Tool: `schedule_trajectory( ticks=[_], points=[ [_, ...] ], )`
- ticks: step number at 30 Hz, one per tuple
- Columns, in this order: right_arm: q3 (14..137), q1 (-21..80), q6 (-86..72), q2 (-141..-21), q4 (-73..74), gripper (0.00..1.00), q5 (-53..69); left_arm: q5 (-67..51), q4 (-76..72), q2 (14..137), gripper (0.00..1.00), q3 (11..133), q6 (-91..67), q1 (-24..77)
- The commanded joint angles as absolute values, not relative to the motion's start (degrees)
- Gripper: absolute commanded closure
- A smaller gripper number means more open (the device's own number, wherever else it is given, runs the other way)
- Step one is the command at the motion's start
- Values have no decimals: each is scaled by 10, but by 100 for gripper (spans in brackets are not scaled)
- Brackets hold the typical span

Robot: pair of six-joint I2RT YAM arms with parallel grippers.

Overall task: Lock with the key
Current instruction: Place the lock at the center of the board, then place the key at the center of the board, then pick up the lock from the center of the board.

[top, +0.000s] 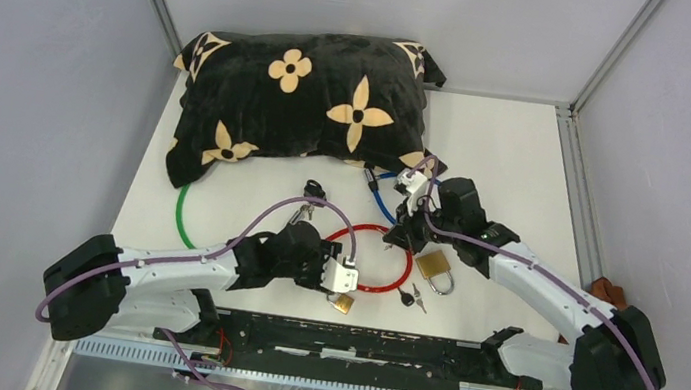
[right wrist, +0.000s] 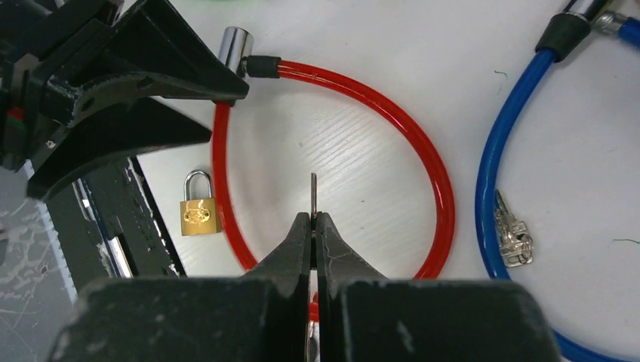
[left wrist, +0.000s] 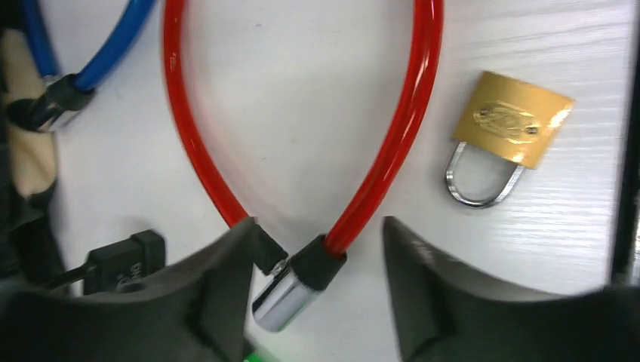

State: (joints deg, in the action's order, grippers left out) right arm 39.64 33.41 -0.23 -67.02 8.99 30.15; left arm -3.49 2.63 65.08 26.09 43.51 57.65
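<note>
The red cable lock (top: 391, 262) lies in a loop on the table. In the left wrist view its chrome lock end (left wrist: 290, 296) and black pin end sit between the fingers of my left gripper (left wrist: 317, 226), which is open; the right finger stands clear of the lock. Over the loop, my right gripper (right wrist: 313, 219) is shut on a key (right wrist: 313, 194), whose thin blade sticks out past the fingertips. In the top view the left gripper (top: 343, 273) is at the loop's near-left side and the right gripper (top: 404, 231) at its far-right side.
A brass padlock (top: 435, 267) lies right of the loop, a smaller one (top: 341, 303) near the left gripper. Loose keys (top: 413, 300) lie in front. A blue cable (right wrist: 490, 173) with a key bunch (right wrist: 513, 234), a green cable (top: 182, 219) and a black flowered pillow (top: 302, 109) lie behind.
</note>
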Motion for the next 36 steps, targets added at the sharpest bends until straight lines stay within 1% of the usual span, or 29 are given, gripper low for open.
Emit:
schedule_trajectory(
  ticks=[1, 3, 5, 7, 10, 11, 14, 16, 18, 19, 21, 24, 25, 26, 27, 28, 30, 36],
  points=[
    [441, 341, -21, -714, 82, 100, 307, -137, 52, 626, 26, 288, 363, 579],
    [450, 342, -17, -750, 94, 100, 305, -154, 68, 618, 15, 297, 347, 578],
    [459, 342, -19, -786, 97, 100, 313, -158, 79, 609, 9, 308, 322, 575],
    [469, 344, -21, -821, 96, 100, 342, -182, 92, 599, 7, 324, 298, 561],
    [490, 351, -21, -867, 109, 100, 346, -245, 87, 579, 5, 349, 219, 509],
    [499, 353, -16, -881, 123, 94, 336, -262, 73, 569, 5, 353, 180, 480],
    [530, 362, 10, -920, 174, 67, 270, -272, 25, 533, 5, 348, 31, 380],
    [555, 369, 30, -928, 193, 56, 236, -238, 4, 496, 5, 340, -60, 314],
    [584, 385, 59, -922, 189, 49, 228, -177, 2, 454, 5, 328, -155, 251],
    [598, 399, 82, -917, 179, 43, 228, -152, 2, 430, 5, 324, -201, 218],
    [623, 445, 144, -916, 147, 39, 229, -106, 2, 383, 5, 318, -278, 150],
    [687, 512, 245, -965, 134, 34, 267, -38, 38, 316, 5, 319, -361, 69],
    [721, 532, 275, -993, 144, 29, 271, -18, 57, 301, 5, 323, -383, 37],
    [756, 545, 301, -1027, 166, 24, 272, 3, 88, 288, 4, 330, -399, 18],
    [803, 558, 325, -1066, 191, 12, 271, 22, 110, 278, 4, 337, -410, 5],
    [838, 567, 349, -1096, 217, 5, 269, 35, 126, 269, 4, 344, -415, -7],
    [909, 577, 378, -1154, 248, 2, 273, 48, 151, 255, 4, 358, -413, -24],
    [1084, 579, 435, -1302, 326, 2, 310, 73, 190, 251, 3, 378, -412, -37]
  ],
)
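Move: The left hand's half-open fingers already stand around the red lock's metal head, about 1 cm below the hand point. The small brass padlock lies about 10 cm nearer the base and 6 cm right; the black lock is roughly 12 cm ahead and 1 cm left. The right hand holds the key; its spot inside the red loop is about 3 cm back, 4 cm left and 9 cm below. The green lock's head is some 21 cm left of that hand and 2 cm ahead. The right hand lets go of the key inside the red loop, opening after sinking about 8 cm, then rises and sweeps left towards the green lock's head, turning some 45 degrees counter-clockwise and sinking again, fingers wide. The left hand spreads fully, backs off the red lock's head, then swings away left some 25 cm and up over 20 cm, swivelling to face forward. ##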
